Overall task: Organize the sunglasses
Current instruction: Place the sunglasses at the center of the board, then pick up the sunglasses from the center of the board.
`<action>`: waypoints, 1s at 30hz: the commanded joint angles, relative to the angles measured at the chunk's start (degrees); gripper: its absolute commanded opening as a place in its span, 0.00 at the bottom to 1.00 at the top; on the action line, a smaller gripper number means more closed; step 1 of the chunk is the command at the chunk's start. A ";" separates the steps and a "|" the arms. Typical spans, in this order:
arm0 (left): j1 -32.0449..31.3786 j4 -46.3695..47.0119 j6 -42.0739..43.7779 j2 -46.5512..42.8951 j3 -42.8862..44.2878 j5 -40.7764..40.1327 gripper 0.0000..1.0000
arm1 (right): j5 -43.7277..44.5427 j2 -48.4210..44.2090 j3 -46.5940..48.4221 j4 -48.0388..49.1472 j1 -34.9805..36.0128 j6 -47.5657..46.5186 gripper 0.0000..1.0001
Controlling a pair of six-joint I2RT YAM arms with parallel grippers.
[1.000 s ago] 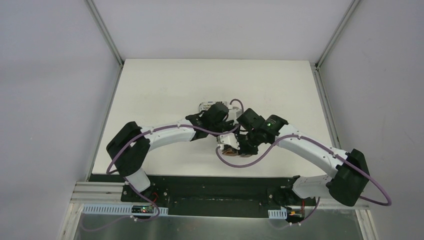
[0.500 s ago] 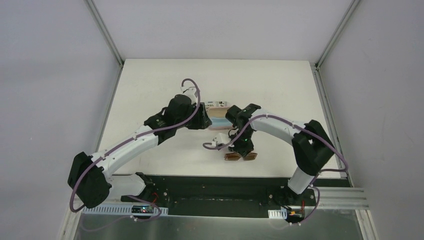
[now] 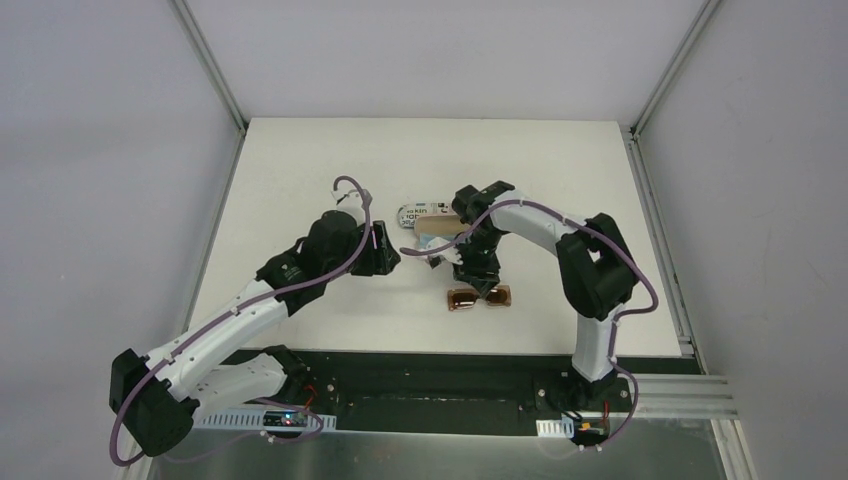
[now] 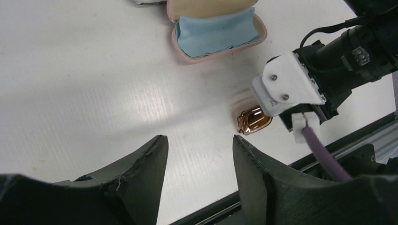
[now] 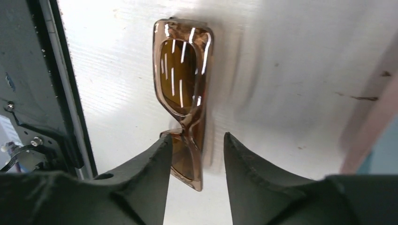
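Note:
Folded brown sunglasses (image 3: 479, 297) (image 5: 182, 75) lie flat on the white table near its front edge. My right gripper (image 3: 479, 282) (image 5: 196, 140) hangs just above them, open, its fingertips straddling one end of the frame with a gap on the right side. In the left wrist view the sunglasses (image 4: 254, 119) peek out beside the right wrist. My left gripper (image 3: 390, 256) (image 4: 199, 147) is open and empty over bare table, left of the cases. No other pair of sunglasses is in view.
An open pink case (image 3: 438, 227) (image 4: 206, 7) holding a light blue cloth (image 4: 216, 30) lies behind the sunglasses. A black-and-white lettered case (image 3: 418, 210) sits just beyond it. The black base rail (image 3: 420, 365) runs along the near table edge.
My right gripper has opened and let go of the brown sunglasses, which now rest on the table. The left arm has drawn back to the left, away from the cases, and its jaws have widened.

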 commanded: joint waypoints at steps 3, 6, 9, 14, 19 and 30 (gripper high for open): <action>0.35 -0.67 3.08 -3.30 -0.61 -2.68 0.55 | -2.80 -8.50 0.00 3.96 -2.98 1.65 0.51; 0.35 -0.73 3.48 -3.62 -1.25 -2.46 0.55 | -2.56 -15.03 -7.73 11.97 -4.88 5.14 0.57; 0.35 -0.77 3.32 -4.15 -1.99 -2.50 0.55 | -2.79 -25.74 -17.99 21.81 -6.59 7.83 0.72; 0.35 -0.46 3.68 -4.75 -2.56 -4.06 0.56 | -2.14 -42.68 -34.64 38.35 -8.12 12.33 1.00; 0.35 0.50 3.65 -3.69 -2.89 -3.84 0.56 | -3.99 -46.41 -38.47 38.37 -8.14 12.14 1.00; 0.35 1.49 3.09 -3.92 -3.94 -2.87 0.56 | -3.92 -44.33 -43.60 42.71 -7.90 8.31 0.98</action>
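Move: The folded sunglasses already lie on the table just under the right gripper, their middle some 2 cm back, 2 cm to its left and about 2 cm below. The open case with the blue cloth is about 14 cm ahead and 9 cm to the left, with the printed case beyond it, roughly 20 cm ahead and 15 cm left. From the left gripper the sunglasses lie about 20 cm right, 3 cm back and 15 cm below. Back the right gripper off the laid-down sunglasses: lift with a slight forward nudge, then swing it right and back while opening the half-open fingers fully and tilting the fingertips forward and left by some 35 degrees. Once nearly 5 cm up, sink again by over 2 cm, ending about 4 cm to the right beside the glasses' right end. Let the left gripper drift only a little left and down. ##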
